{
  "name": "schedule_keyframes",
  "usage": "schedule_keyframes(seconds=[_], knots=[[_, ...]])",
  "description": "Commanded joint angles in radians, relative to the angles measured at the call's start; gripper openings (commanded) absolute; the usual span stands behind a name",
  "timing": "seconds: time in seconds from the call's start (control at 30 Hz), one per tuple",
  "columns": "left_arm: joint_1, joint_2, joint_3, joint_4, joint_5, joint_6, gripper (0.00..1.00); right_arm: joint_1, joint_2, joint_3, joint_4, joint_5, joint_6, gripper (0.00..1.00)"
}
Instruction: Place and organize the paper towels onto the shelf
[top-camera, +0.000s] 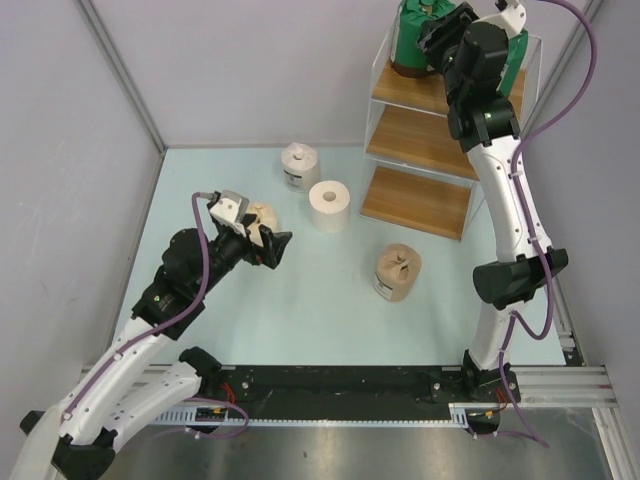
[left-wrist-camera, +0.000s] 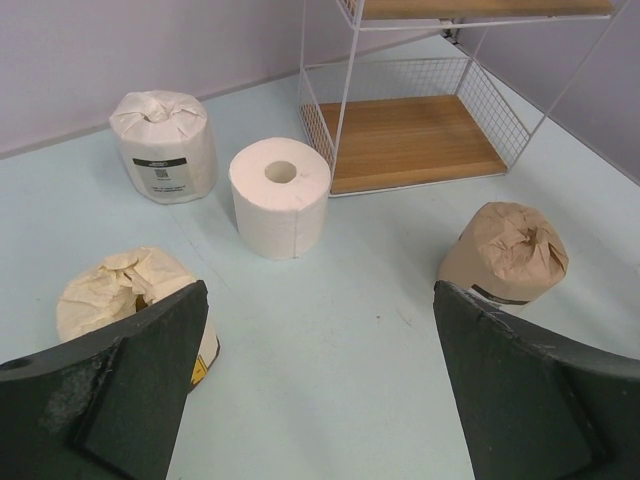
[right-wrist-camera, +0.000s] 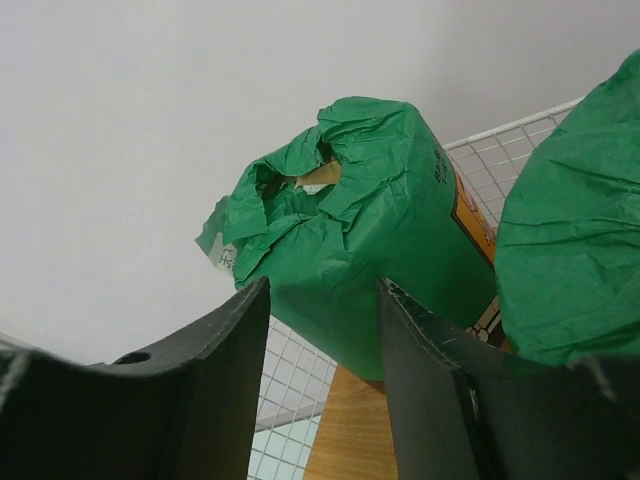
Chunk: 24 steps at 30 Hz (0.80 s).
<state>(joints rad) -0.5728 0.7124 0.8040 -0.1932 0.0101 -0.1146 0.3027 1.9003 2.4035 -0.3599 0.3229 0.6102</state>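
The shelf (top-camera: 420, 140) stands at the back right. Two green rolls stand on its top board, one (top-camera: 410, 40) at the left and one (top-camera: 515, 60) partly hidden by my right arm. My right gripper (top-camera: 440, 25) is up at that top tier. In the right wrist view its jaws (right-wrist-camera: 325, 285) stand partly open, just short of the left green roll (right-wrist-camera: 380, 230) and not around it. My left gripper (top-camera: 272, 247) hangs open and empty (left-wrist-camera: 318, 300) well above the table, beside the cream roll (top-camera: 262, 213) (left-wrist-camera: 125, 295).
On the table stand a white-wrapped labelled roll (top-camera: 299, 165) (left-wrist-camera: 163, 145), a bare white roll (top-camera: 329, 205) (left-wrist-camera: 280, 195) and a tan roll (top-camera: 398, 272) (left-wrist-camera: 505, 255). The shelf's bottom board (left-wrist-camera: 410, 140) holds nothing. Grey walls close in the left and back.
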Motion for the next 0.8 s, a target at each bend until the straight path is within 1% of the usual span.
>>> schedule_keyframes(seconds=[0.0, 0.07, 0.17, 0.2, 0.27, 0.3, 0.4, 0.57, 0.6, 0.7, 0.77], knots=[[0.010, -0.010, -0.009, 0.017, -0.007, -0.005, 1.00, -0.005, 0.013, 0.043, 0.065, 0.028, 0.002, 0.50], [0.010, -0.010, -0.009, 0.015, -0.006, -0.007, 1.00, -0.005, 0.017, 0.042, 0.072, 0.031, -0.003, 0.49], [0.010, -0.011, -0.009, 0.015, -0.009, -0.008, 1.00, -0.005, 0.019, 0.039, 0.075, 0.030, -0.010, 0.42], [0.010, -0.011, -0.009, 0.017, -0.007, -0.007, 1.00, -0.005, 0.019, 0.037, 0.075, 0.028, -0.010, 0.38], [0.010, -0.014, -0.008, 0.017, -0.007, -0.007, 1.00, -0.004, 0.016, 0.034, 0.076, 0.027, -0.012, 0.34], [0.010, -0.014, -0.008, 0.015, -0.007, -0.007, 1.00, -0.007, 0.016, 0.034, 0.078, 0.025, -0.010, 0.29], [0.011, -0.014, -0.008, 0.014, -0.007, -0.005, 1.00, -0.008, 0.013, 0.032, 0.081, 0.021, -0.010, 0.22], [0.011, -0.018, -0.008, 0.011, -0.007, -0.002, 1.00, -0.011, 0.011, 0.029, 0.091, 0.018, -0.013, 0.14], [0.011, -0.014, -0.008, 0.011, -0.007, -0.002, 1.00, -0.013, 0.010, 0.029, 0.093, 0.015, -0.013, 0.10], [0.011, -0.013, -0.008, 0.011, -0.007, -0.002, 1.00, -0.013, 0.003, 0.028, 0.095, 0.013, -0.017, 0.08], [0.011, -0.014, -0.008, 0.012, -0.007, -0.002, 1.00, -0.013, -0.001, 0.026, 0.101, 0.008, -0.015, 0.12]])
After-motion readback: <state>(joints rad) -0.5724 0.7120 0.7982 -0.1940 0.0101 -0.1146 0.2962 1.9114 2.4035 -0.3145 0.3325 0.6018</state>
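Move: The near green paper towel roll, on the shelf's left, has its middle about 8 cm ahead of the right gripper, 3 cm left and 3 cm lower. The other green roll stands about 4 cm ahead of the gripper and 11 cm to its right, also 3 cm lower. The top board's middle is 3 cm ahead, 3 cm right and 10 cm below. From the left gripper, the left green roll is some 35 cm ahead, 29 cm right and 20 cm up. Shut the right gripper's half-open fingers almost completely in front of the left green roll, nearly holding the hand where it is above the top board. Let it ease only about half a centimetre forward towards that roll, then rise by as little; whether the fingertips touch the green wrapper can't be seen. ##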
